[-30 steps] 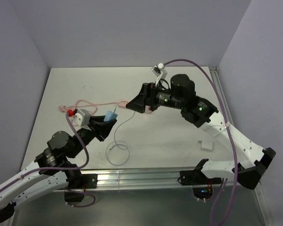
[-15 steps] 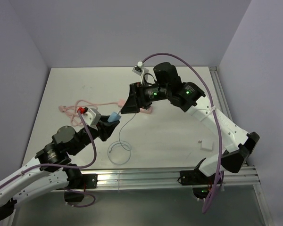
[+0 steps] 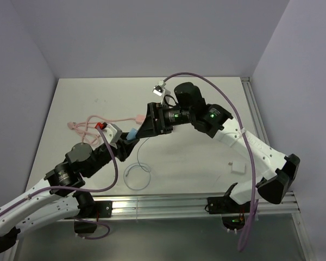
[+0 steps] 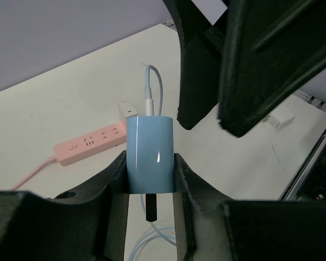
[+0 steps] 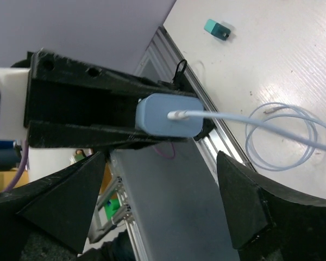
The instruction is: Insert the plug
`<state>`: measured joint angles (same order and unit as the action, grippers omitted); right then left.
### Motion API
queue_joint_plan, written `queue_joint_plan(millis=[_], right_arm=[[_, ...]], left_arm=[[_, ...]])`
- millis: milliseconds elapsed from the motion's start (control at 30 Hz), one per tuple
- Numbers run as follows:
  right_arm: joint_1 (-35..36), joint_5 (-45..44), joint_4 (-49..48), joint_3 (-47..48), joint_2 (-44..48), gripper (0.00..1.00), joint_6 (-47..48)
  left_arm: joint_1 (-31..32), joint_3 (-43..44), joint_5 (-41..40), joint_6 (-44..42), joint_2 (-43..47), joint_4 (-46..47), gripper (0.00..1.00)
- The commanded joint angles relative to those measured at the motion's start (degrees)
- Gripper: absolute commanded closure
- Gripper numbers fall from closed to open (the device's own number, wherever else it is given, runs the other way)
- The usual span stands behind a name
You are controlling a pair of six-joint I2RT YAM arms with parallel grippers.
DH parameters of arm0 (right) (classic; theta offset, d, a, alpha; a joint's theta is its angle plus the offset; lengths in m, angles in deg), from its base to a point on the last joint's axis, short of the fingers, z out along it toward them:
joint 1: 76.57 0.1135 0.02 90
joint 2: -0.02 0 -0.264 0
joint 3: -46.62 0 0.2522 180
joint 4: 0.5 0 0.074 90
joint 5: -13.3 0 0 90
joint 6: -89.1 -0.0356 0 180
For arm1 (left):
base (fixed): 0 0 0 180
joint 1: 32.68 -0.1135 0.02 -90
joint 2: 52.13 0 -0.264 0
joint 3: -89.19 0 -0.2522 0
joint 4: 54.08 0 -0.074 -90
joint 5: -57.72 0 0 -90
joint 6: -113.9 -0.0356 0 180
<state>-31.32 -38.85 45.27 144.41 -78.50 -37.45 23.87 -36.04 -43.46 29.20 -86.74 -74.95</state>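
Observation:
The plug (image 4: 149,152) is a small light-blue block held upright, my left gripper (image 4: 149,182) shut on its sides and a dark prong showing below. Its pale cable (image 4: 150,87) leaves the top and falls to a loop (image 3: 137,176) on the table. In the top view the plug (image 3: 131,134) hangs above the table between both arms. My right gripper (image 3: 143,129) stands open right beside it, and its wrist view has the plug (image 5: 168,115) just beyond its spread fingertips (image 5: 244,201). The pink power strip (image 4: 89,145) lies flat on the table behind.
The strip's pink cord (image 3: 106,118) curls toward the left side of the table. A small white block (image 3: 237,167) lies at the right, and a white adapter (image 4: 127,110) sits by the strip's end. The aluminium rail (image 3: 163,206) runs along the near edge.
My right arm has swung left and brought its open gripper up to the plug. My left arm has carried the plug slightly right, its grip unchanged.

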Motion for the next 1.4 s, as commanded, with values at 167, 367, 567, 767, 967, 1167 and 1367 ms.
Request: queue_joint_plan(millis=[167,367,567,767,967,1167,1367], right_arm=[[0.62,-2.86,-4.06,3.33,-3.39,0.16,-4.05],[0.80,-3.31,-4.67,4.13,-5.06,0.23,-5.10],[1.33,-2.16,-5.65,4.83,-6.03,0.31,-6.07],[1.94,0.64,-6.17,4.57,-7.08,0.55,-5.90],[2.20,8.47,-7.93,3.16,-7.79,1.00,-3.44],[2.47,10.94,-9.08,2.10,-5.85,0.98,3.14],[2.38,8.39,-8.46,1.05,-4.45,1.00,2.81]], left_arm=[[-0.04,3.46,2.04,-1.17,0.42,3.07,1.00],[-0.04,3.19,2.74,-1.17,0.25,2.98,1.00],[0.05,3.55,2.92,-1.52,-0.37,2.37,1.00],[0.05,3.46,2.92,-1.70,-0.11,1.93,1.00],[0.13,3.98,2.65,-2.05,0.07,0.96,1.00],[0.13,3.72,2.92,-1.79,0.33,0.87,1.00],[0.13,3.55,3.01,-1.78,1.30,0.96,0.99]])
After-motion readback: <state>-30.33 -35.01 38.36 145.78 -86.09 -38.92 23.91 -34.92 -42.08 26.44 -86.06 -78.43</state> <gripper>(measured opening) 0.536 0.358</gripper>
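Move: The blue plug, still held in the left fingertips, lies about 3 cm to the right hand's left, some 2 cm ahead and 1 cm below; from the left hand it is 1 cm ahead and 1 cm to the right, level. Far below the right hand, around 31 cm down, the pink power strip is about 26 cm straight ahead, and the coiled cable is 4 cm back and 7 cm to the left. Bring the right gripper, fingers straddling, mostly left by about 3.5 cm onto the blue plug, starting with a small reach forward and a dip of about 1.5 cm. Close its wide-open fingers to roughly half on the way in, pinching the plug body beyond the left fingertips, then ease back under 1 cm. Keep the left gripper's hold nearly still. ##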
